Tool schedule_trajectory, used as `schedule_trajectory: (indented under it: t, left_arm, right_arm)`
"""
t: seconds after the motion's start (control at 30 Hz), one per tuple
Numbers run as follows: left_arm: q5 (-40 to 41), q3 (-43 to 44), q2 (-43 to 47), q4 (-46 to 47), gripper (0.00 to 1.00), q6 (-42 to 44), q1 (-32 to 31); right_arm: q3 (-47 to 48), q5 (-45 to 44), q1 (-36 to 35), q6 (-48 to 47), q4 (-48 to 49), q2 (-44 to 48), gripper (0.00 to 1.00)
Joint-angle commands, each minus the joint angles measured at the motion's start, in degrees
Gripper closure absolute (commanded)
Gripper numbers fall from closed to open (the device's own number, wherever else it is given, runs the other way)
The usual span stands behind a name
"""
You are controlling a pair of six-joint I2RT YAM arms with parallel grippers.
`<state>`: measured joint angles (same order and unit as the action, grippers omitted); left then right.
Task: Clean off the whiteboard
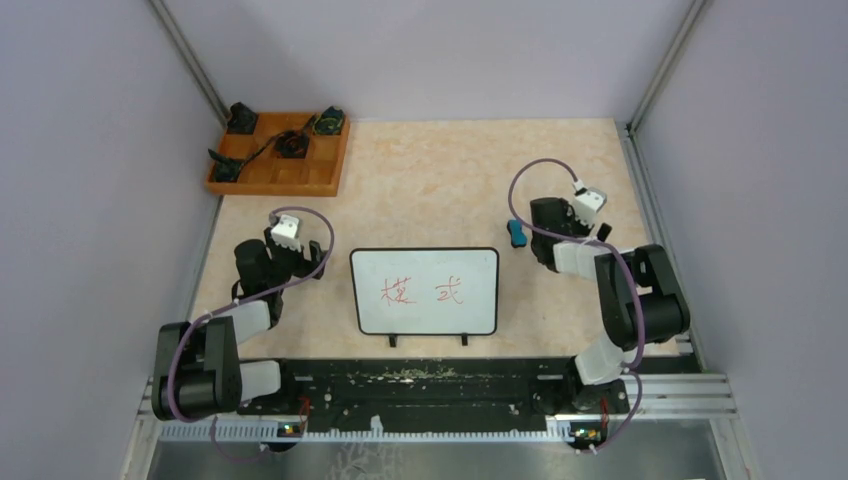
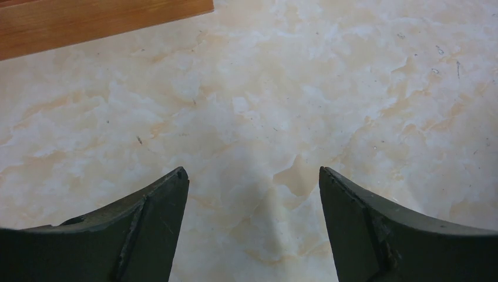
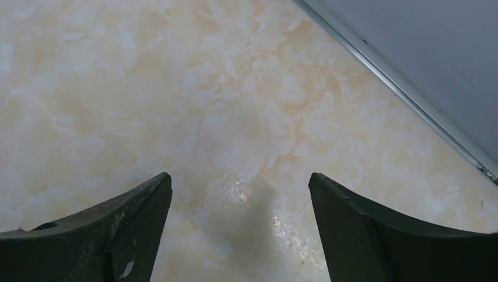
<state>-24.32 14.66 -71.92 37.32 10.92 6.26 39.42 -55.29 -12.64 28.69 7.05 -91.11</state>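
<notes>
The whiteboard [image 1: 425,290] stands on two small black feet at the middle near side of the table, black-framed, with red handwritten characters [image 1: 422,291] on it. A small blue and black object [image 1: 516,233] lies just beyond the board's right corner. My left gripper [image 1: 287,236] is to the board's left; in the left wrist view the left gripper [image 2: 252,173] is open over bare marbled tabletop. My right gripper [image 1: 580,210] is beyond the board's right end, next to the blue object; in the right wrist view the right gripper [image 3: 239,176] is open with nothing between its fingers.
An orange wooden compartment tray [image 1: 322,177] with small black items and a cable sits at the far left; its edge [image 2: 88,23] shows in the left wrist view. Grey walls bound the table, with a metal rail [image 3: 399,88] at the right wall.
</notes>
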Motion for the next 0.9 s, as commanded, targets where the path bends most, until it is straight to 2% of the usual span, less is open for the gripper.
schedule_trajectory:
  t: [0.0, 0.13, 0.23, 0.3, 0.37, 0.5, 0.6, 0.7, 0.87]
  left_arm:
    - [-0.36, 1.03, 0.31, 1.06, 0.13, -0.37, 0.43]
    - [0.54, 0.58, 1.68, 0.40, 0.13, -0.23, 0.46]
    - [0.20, 0.05, 2.42, 0.81, 0.13, -0.15, 0.56]
    - [-0.06, 0.10, 2.46, 0.82, 0.13, -0.16, 0.59]
    - [-0.13, 0.11, 2.56, 0.76, 0.13, -0.12, 0.59]
    - [-1.52, -0.25, 3.41, 0.51, 0.12, 0.37, 0.92]
    - [-2.89, -0.63, 3.90, 0.65, 0.11, 0.90, 0.94]
    - [-3.14, -0.64, 3.90, 0.57, 0.10, 1.02, 1.06]
    - [-2.82, -0.24, 3.46, 0.14, 0.10, 1.10, 1.16]
  right_arm:
    - [6.30, -5.34, -0.34, 5.02, -7.53, -2.45, 0.13]
    - [17.31, -7.70, -0.80, 9.61, -25.43, -6.83, 0.13]
    - [26.33, -3.87, -1.38, 7.97, -37.56, -8.54, 0.20]
    - [28.95, 4.92, -1.56, 2.11, -38.45, -6.68, 0.32]
    - [29.13, 14.45, -1.51, -2.04, -35.76, -1.29, 0.37]
    - [29.53, 28.53, -1.50, -8.14, -34.55, 4.79, 0.39]
    - [31.38, 38.27, -1.47, -12.89, -37.66, 4.79, 0.38]
    - [36.34, 43.86, -1.59, -15.08, -44.13, 0.70, 0.38]
    - [40.53, 46.86, -2.20, -17.69, -48.39, -5.92, 0.36]
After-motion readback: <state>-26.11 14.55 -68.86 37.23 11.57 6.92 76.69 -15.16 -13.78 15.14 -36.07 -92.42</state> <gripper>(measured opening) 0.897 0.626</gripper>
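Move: The blue eraser lies about 14 cm to the right hand's left, some 5 cm farther out and roughly 6 cm below. The whiteboard with the red writing stands beyond it on that side, its middle about 33 cm to the right hand's left and 9 cm back, some 4 cm lower. From the left hand, the eraser lies about 41 cm to the right, 7 cm ahead and 6 cm below. The eraser is what the right hand swings across to, coming high above it without touching: first forward and up, then mainly left, about 12 cm left and 9 cm up in all, with a slight dip at the end. Its wrist turns counter-clockwise some 35 degrees and tips the fingers steeply down, while they narrow partway, staying open. The left hand rises slightly in place. ##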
